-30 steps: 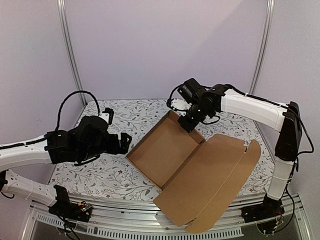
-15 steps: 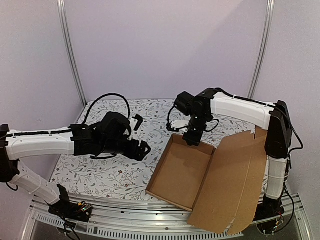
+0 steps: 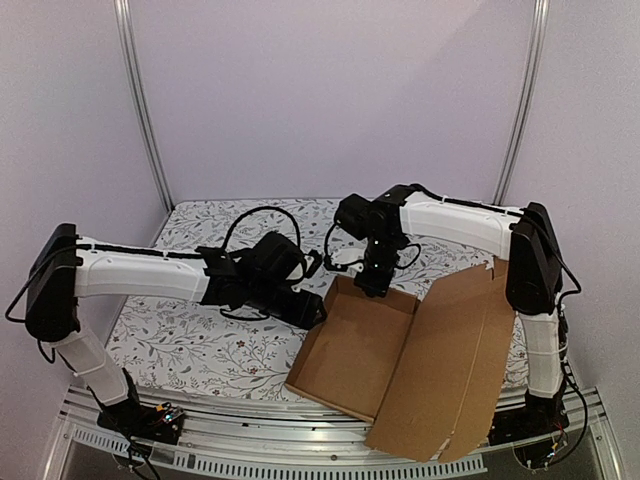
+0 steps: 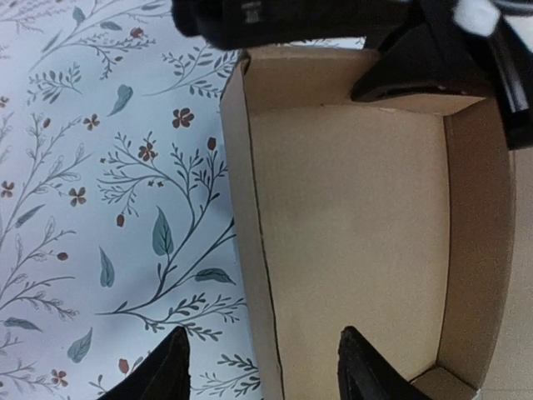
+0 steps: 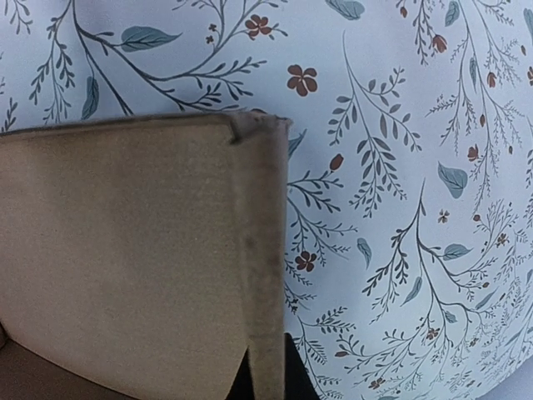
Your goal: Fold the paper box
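The paper box [image 3: 355,345] is a shallow brown cardboard tray on the flowered table, with its big lid flap [image 3: 450,365] lying open to the right, over the near edge. My right gripper [image 3: 375,283] is shut on the tray's far wall; in the right wrist view the wall's edge [image 5: 265,250] runs down between the black fingertips [image 5: 296,379]. My left gripper [image 3: 312,310] is open at the tray's left wall. In the left wrist view its fingers [image 4: 171,371] straddle that wall [image 4: 250,250], one over the table, one over the box floor [image 4: 350,233].
The flowered tablecloth [image 3: 180,330] spreads to the left and behind the box. Metal frame posts [image 3: 140,110] stand at the back corners. The table's near rail [image 3: 250,440] runs below the box. The right arm's body shows at the top of the left wrist view [image 4: 433,50].
The box was swung round and drawn nearer by the right gripper on its far wall. The left arm reached right, from clear of the box to its left wall.
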You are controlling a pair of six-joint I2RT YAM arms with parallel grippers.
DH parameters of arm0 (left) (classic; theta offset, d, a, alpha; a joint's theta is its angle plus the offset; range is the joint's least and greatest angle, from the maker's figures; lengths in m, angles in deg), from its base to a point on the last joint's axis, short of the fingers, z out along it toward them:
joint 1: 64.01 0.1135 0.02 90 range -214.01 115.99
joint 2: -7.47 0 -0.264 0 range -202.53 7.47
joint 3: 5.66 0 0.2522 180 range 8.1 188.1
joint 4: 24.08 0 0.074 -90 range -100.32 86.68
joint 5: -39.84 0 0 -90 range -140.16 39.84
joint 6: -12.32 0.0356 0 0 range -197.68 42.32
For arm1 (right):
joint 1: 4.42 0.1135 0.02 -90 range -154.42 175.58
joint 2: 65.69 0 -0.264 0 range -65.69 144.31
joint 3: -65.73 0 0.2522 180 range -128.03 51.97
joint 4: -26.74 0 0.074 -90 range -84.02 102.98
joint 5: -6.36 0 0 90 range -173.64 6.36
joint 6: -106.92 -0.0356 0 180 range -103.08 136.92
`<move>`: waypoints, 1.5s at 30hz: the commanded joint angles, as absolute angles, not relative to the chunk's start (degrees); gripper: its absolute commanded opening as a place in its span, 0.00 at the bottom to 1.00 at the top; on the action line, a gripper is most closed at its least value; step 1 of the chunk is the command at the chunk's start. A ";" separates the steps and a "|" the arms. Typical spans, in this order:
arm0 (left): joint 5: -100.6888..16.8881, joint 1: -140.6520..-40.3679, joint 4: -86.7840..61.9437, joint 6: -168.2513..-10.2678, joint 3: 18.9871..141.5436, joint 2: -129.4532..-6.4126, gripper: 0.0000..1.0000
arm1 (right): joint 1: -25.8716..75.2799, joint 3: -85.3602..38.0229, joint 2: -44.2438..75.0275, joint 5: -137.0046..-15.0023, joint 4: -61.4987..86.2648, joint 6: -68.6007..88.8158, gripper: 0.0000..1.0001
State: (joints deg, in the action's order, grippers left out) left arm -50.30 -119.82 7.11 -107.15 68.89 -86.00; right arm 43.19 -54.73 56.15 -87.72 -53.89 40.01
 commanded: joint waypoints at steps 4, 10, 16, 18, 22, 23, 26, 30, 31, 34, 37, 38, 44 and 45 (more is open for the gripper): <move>-52.03 -119.29 9.06 -107.73 71.96 -91.25 0.54 | 43.47 -57.22 58.62 -86.90 -56.08 40.13 0.00; -52.88 -119.29 9.89 -107.87 73.37 -94.05 0.38 | 43.48 -58.80 59.80 -86.90 -55.69 39.91 0.02; -54.45 -119.33 10.40 -108.18 73.66 -95.54 0.24 | 43.47 -60.11 60.65 -87.40 -55.06 39.61 0.08; -55.19 -119.36 10.85 -108.31 73.66 -95.77 0.20 | 43.34 -60.53 60.70 -88.12 -54.96 39.60 0.10; -56.23 -119.30 11.39 -108.82 73.75 -96.19 0.11 | 43.33 -61.04 60.45 -88.30 -54.57 39.60 0.16; -56.41 -119.35 11.45 -108.95 73.77 -96.29 0.09 | 43.33 -61.08 60.31 -88.35 -54.46 39.67 0.18; -56.77 -119.30 11.63 -109.10 73.93 -96.67 0.06 | 43.24 -61.32 59.63 -88.51 -53.88 39.44 0.26; -57.34 -119.29 11.70 -109.44 74.02 -97.48 0.01 | 42.68 -61.41 57.10 -89.33 -52.18 38.25 0.35; -57.52 -119.29 11.77 -109.50 74.02 -97.69 0.00 | 42.55 -61.41 56.48 -89.45 -51.77 37.72 0.37; -57.99 -119.30 11.88 -109.87 73.95 -98.31 0.00 | 42.31 -61.35 53.45 -90.33 -50.44 35.87 0.41; -58.30 -119.13 12.04 -110.58 73.69 -98.77 0.00 | 42.16 -60.82 49.61 -91.21 -48.70 33.45 0.42; -58.28 -119.04 12.09 -110.74 73.56 -98.78 0.00 | 42.14 -60.49 48.48 -91.81 -47.94 32.60 0.43; -58.87 -118.23 12.02 -112.29 72.17 -98.24 0.00 | 41.46 -56.55 39.26 -97.06 -43.28 28.40 0.50; -59.04 -118.02 11.86 -112.69 71.74 -98.04 0.00 | 41.19 -55.74 38.20 -98.16 -42.60 27.59 0.50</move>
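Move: The paper box's left wall runs right beneath the open left gripper, about 1 cm ahead and 6 cm below, already between the spread fingers. The box's far wall is about 6 cm ahead and 11 cm to the right of that hand, 3 cm below. The right gripper still pinches this far wall at its own fingertips; from it the left wall is some 7 cm back and 12 cm left, the wide lid panel about 15 cm back and 12 cm right. Lower the left gripper about 5 cm over the box's left wall, easing some 2 cm forward, and shut the fingers to pinch that wall. Keep the right gripper on the far wall at first, creeping slightly forward and left, then open it about halfway, let go and rise quickly about 13 cm, reaching some 4 cm forward and tipping the fingers outward. ##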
